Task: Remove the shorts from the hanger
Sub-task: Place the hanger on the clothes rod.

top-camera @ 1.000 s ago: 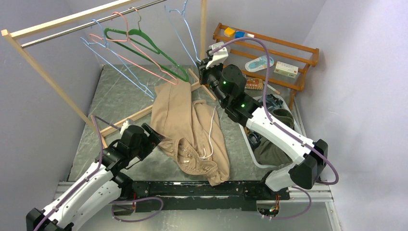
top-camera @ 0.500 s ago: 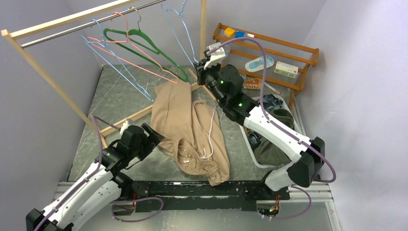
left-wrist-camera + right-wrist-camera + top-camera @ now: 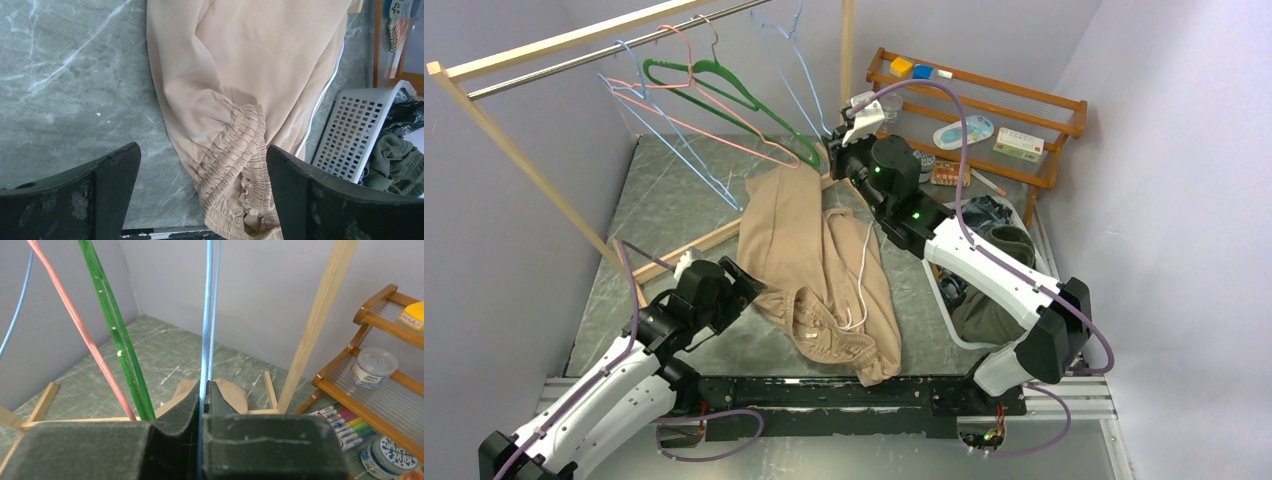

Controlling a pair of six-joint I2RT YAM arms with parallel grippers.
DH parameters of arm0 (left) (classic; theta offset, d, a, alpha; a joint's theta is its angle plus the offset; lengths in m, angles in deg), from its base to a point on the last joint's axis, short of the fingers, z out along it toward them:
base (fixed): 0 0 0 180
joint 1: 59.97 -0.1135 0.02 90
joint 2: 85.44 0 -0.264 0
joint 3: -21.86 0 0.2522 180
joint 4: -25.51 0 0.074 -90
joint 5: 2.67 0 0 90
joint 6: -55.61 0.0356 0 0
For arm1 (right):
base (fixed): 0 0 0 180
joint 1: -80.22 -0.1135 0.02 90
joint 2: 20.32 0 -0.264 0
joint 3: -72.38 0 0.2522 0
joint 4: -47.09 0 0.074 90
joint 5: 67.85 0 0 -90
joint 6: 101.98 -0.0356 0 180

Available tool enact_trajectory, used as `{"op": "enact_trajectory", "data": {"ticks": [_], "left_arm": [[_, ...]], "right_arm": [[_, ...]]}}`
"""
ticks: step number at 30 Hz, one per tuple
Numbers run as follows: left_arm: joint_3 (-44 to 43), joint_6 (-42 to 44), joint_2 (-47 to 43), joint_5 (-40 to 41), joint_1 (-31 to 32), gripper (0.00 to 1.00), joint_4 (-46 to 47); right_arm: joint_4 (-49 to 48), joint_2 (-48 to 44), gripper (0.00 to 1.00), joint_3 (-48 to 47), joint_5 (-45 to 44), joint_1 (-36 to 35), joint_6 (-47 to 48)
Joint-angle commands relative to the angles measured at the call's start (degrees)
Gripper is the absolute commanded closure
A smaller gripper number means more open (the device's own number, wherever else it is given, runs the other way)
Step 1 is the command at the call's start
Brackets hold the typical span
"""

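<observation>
Tan shorts (image 3: 814, 260) lie crumpled on the table, off any hanger, with the gathered waistband (image 3: 235, 145) and white drawstring toward the near edge. My left gripper (image 3: 742, 285) is open just left of that waistband; in the left wrist view it (image 3: 202, 155) hovers above the waistband, touching nothing. At the back, my right gripper (image 3: 832, 140) is shut on the lower wire of a light blue hanger (image 3: 799, 70) that hangs from the rail. The right wrist view shows the blue hanger (image 3: 208, 315) pinched between the pads of this gripper (image 3: 205, 390), tan cloth (image 3: 232, 390) beyond.
Green (image 3: 734, 95), pink (image 3: 694, 110) and another blue hanger (image 3: 664, 130) hang bare on the rail (image 3: 614, 45). A white basket (image 3: 350, 130) at the right holds olive shorts (image 3: 1014, 245) and dark shorts (image 3: 984, 212). A wooden shelf (image 3: 984, 90) with small items stands behind.
My right gripper has shifted a little to the left, carrying the blue hanger's lower end with it. The left arm and the tan shorts have not moved.
</observation>
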Motion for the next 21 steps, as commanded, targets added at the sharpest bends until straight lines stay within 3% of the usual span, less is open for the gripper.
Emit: {"op": "enact_trajectory", "data": {"ticks": [1,14,15,17,21], "left_arm": [[-1.8,-0.3,0.0,-0.1,-0.4,0.01,-0.2],[-2.3,0.4,0.3,0.5,-0.4,0.01,-0.8],[-2.6,0.5,0.2,1.2,-0.5,0.01,-1.5],[-3.1,1.0,-0.2,2.3,-0.4,0.01,-3.1],[-4.9,2.2,-1.3,5.3,-0.4,0.00,-6.4]], "right_arm": [[-1.9,0.8,1.00,0.1,1.6,0.9,-0.2],[3.4,4.3,0.99,-5.5,1.5,2.0,-1.8],[3.8,3.9,0.93,-5.2,1.5,2.3,-2.6],[4.1,2.7,0.70,-3.9,2.0,2.8,-4.2],[4.3,-1.0,0.38,-0.4,2.5,3.4,-6.6]]}}
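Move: The blue hanger is already in my right fingers, gripped at its lower end. The clothes rod where its hook belongs is about 15 cm ahead, 6 cm left and 15 cm above that hand. The green hanger's middle is roughly 18 cm left, 5 cm ahead and 8 cm up; the rack's right post stands some 15 cm ahead and 1 cm right. From my left hand, that rod spot is about 35 cm ahead, 10 cm right and 45 cm up. With my right hand I ease the blue hanger about 2 cm forward and 2 cm down, drifting a centimetre left at first, to settle its hook over the clothes rod. Then I open the fingers to about half and let go of its lower end, the hand slipping back a centimetre to the right and staying around the hanger. ##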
